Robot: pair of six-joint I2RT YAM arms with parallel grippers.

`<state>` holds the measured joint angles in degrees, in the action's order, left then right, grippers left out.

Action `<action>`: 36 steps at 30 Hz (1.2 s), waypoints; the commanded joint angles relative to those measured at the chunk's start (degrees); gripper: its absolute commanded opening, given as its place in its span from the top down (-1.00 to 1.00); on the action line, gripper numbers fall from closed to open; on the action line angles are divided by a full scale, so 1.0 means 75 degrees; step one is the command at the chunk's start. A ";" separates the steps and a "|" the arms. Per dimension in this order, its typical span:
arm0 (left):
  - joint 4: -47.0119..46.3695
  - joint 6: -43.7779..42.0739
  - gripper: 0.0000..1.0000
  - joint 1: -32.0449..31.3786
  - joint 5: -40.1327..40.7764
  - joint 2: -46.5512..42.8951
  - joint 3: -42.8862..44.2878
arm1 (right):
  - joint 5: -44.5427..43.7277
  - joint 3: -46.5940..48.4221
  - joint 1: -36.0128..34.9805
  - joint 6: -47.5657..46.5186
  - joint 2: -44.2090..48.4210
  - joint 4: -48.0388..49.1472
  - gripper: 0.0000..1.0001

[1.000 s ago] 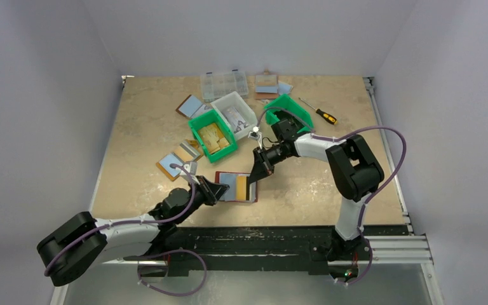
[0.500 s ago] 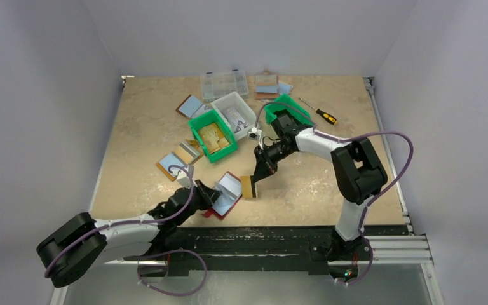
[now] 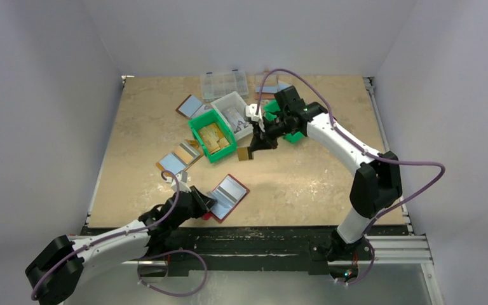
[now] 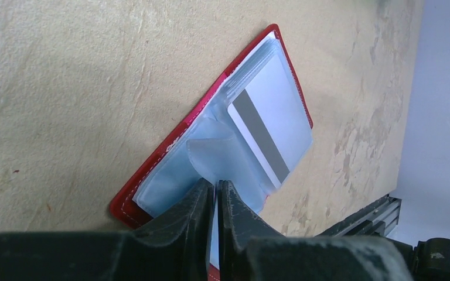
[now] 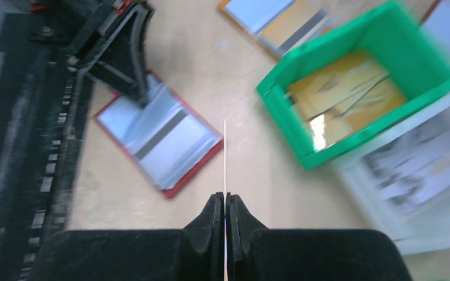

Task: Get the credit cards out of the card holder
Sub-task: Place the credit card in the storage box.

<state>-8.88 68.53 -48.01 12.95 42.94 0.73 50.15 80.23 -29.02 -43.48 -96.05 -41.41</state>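
Note:
The card holder (image 3: 227,196) lies open near the table's front edge, with a dark red rim and pale blue sleeves. A pale grey credit card (image 4: 269,123) with a dark band sits in its sleeve. My left gripper (image 3: 204,202) is shut on a blue inner sleeve of the holder (image 4: 170,146), its jaws pinching the sleeve at its near end (image 4: 217,187). My right gripper (image 3: 254,145) is shut on a thin tan card (image 3: 244,154), held in the air beside the green bin. That card shows edge-on in the right wrist view (image 5: 225,158), above the holder (image 5: 158,137).
A green bin (image 3: 213,135) of yellowish cards and a white bin (image 3: 236,113) stand mid-table. A second green bin (image 3: 292,108) sits behind my right arm. A clear organiser box (image 3: 224,82), a screwdriver (image 3: 321,113) and tan-rimmed bifolds (image 3: 179,157) lie around.
My right gripper drew the tan card out of the holder and carried it up and back toward the green bin. My left gripper pulled the holder nearer and turned it.

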 commanded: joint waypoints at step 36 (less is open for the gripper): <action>0.6064 -0.0014 -0.39 0.0010 0.0982 -0.4209 0.2782 | -0.2837 0.3081 -0.1852 -0.7148 -0.3303 0.1527 0.97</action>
<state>35.53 69.38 -48.01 18.50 12.40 18.22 29.71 104.68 -42.24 -96.47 -119.17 -35.05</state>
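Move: The green storage box the right hand is taking the gold credit card to lies about 11 cm ahead, 15 cm left and 14 cm below it. Beyond is the white box, some 20 cm ahead and 6 cm left of the hand; the gold card holder sits about 4 cm ahead and 26 cm left. From the left hand, the red card holder's middle is about 3 cm ahead and 5 cm right, just below; the green box is roughly 24 cm ahead, 1 cm left. The gold card, still pinched in the right fingers, is carried left and forward some 16 cm to the green box, first up about 6 cm, then down about 8, while the wrist rolls some 65 degrees to set it on edge. The left fingers open wide from the red holder's clear sleeve, easing back and left, then rising about 10 cm clear. ##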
